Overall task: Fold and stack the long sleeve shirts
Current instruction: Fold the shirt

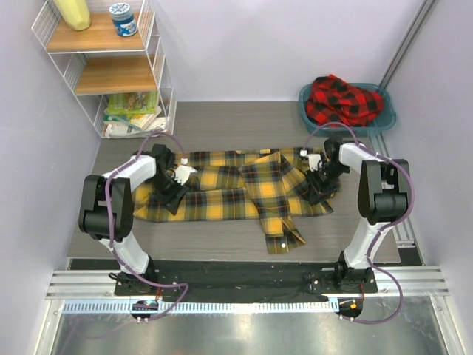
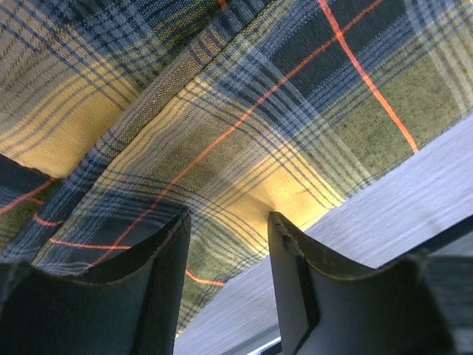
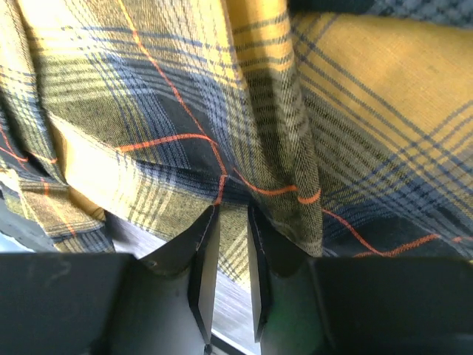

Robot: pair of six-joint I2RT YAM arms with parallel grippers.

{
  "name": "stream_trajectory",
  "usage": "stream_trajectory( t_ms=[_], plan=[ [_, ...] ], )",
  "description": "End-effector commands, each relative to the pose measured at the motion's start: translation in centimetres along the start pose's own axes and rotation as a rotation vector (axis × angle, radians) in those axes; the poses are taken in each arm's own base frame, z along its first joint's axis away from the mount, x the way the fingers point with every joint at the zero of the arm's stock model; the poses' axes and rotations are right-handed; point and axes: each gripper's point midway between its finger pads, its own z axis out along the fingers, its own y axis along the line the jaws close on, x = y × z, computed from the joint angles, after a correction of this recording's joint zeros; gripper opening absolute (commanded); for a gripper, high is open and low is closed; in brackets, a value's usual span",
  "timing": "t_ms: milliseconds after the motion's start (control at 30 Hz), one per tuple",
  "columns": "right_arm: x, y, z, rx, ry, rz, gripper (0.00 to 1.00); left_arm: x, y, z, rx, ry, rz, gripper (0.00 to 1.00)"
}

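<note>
A yellow-and-black check long sleeve shirt (image 1: 222, 196) lies spread across the table, one sleeve (image 1: 282, 235) trailing toward the near edge. My left gripper (image 1: 176, 194) rests low at the shirt's left end. Its jaws stand open in the left wrist view (image 2: 225, 218), with the cloth's edge (image 2: 244, 111) just past the tips and nothing between them. My right gripper (image 1: 316, 185) sits on the shirt's right end. A narrow gap shows between its jaws (image 3: 233, 211), and folds of the plaid cloth (image 3: 355, 96) bunch at the tips. A red-and-black check shirt (image 1: 341, 100) lies crumpled in the basin.
The teal basin (image 1: 388, 118) stands at the back right corner. A white wire shelf (image 1: 111, 66) with jars and packets stands at the back left. Walls close in on both sides, and a rail (image 1: 244, 285) runs along the near edge.
</note>
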Motion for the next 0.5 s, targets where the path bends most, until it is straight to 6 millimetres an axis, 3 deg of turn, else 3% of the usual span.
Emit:
stream_trajectory(
  t_ms=[0, 67, 133, 167, 200, 233, 267, 333, 367, 400, 467],
  plan=[
    [1.5, -1.2, 0.4, 0.069, 0.029, -0.037, 0.28, 1.6, 1.5, 0.9, -0.008, 0.070, 0.069, 0.48],
    [1.5, -0.1, -0.7, 0.044, 0.003, -0.055, 0.31, 1.2, 0.0, -0.1, 0.047, 0.021, 0.110, 0.49],
    [0.6, 1.3, -3.1, 0.040, -0.072, -0.084, 0.36, -0.8, -1.7, -1.8, 0.102, -0.102, 0.135, 0.55],
    [-0.2, 2.6, -4.2, 0.004, -0.126, -0.103, 0.38, -1.9, -2.5, -3.6, 0.099, -0.181, 0.170, 0.58],
    [-0.9, 3.4, -5.4, -0.014, -0.172, -0.125, 0.44, -2.7, -3.4, -4.7, 0.123, -0.234, 0.186, 0.62],
    [-1.3, 4.5, -7.1, -0.010, -0.231, -0.147, 0.48, -4.1, -4.6, -5.9, 0.159, -0.317, 0.210, 0.84],
    [-1.4, 5.1, -7.6, -0.020, -0.255, -0.154, 0.54, -5.2, -5.9, -7.8, 0.146, -0.401, 0.264, 0.97],
    [-1.4, 6.0, -8.3, -0.031, -0.280, -0.158, 0.59, -7.0, -7.4, -9.2, 0.104, -0.490, 0.348, 1.00],
    [-1.4, 6.3, -8.5, -0.035, -0.279, -0.148, 0.59, -8.2, -9.9, -10.0, 0.068, -0.529, 0.456, 1.00],
    [-1.3, 6.7, -8.4, -0.060, -0.272, -0.142, 0.58, -9.4, -10.9, -10.1, 0.020, -0.565, 0.524, 1.00],
    [-0.9, 7.3, -8.2, -0.096, -0.252, -0.104, 0.57, -10.8, -14.9, -9.4, -0.068, -0.548, 0.704, 1.00]
  ],
)
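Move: The folded shirt lies under both hands, its middle some 21 cm to the right of the left hand and 9 cm ahead, about 1 cm below. The loose sleeve's near end is about 38 cm right of the left hand and 10 cm back. From the right hand, the shirt's middle is some 27 cm left and 6 cm ahead, and that sleeve end about 10 cm left and 14 cm back, both slightly below. Both grippers lift off the near part of the shirt, where their fingertips rested at its two ends. The left rises about 11 cm while swinging some 8 cm right over the shirt, opening wide from half open, its wrist turning roughly 30 degrees so the fingertips tip forward. The right climbs about 10 cm with little sideways travel, its fingers spreading further and tipping forward. ##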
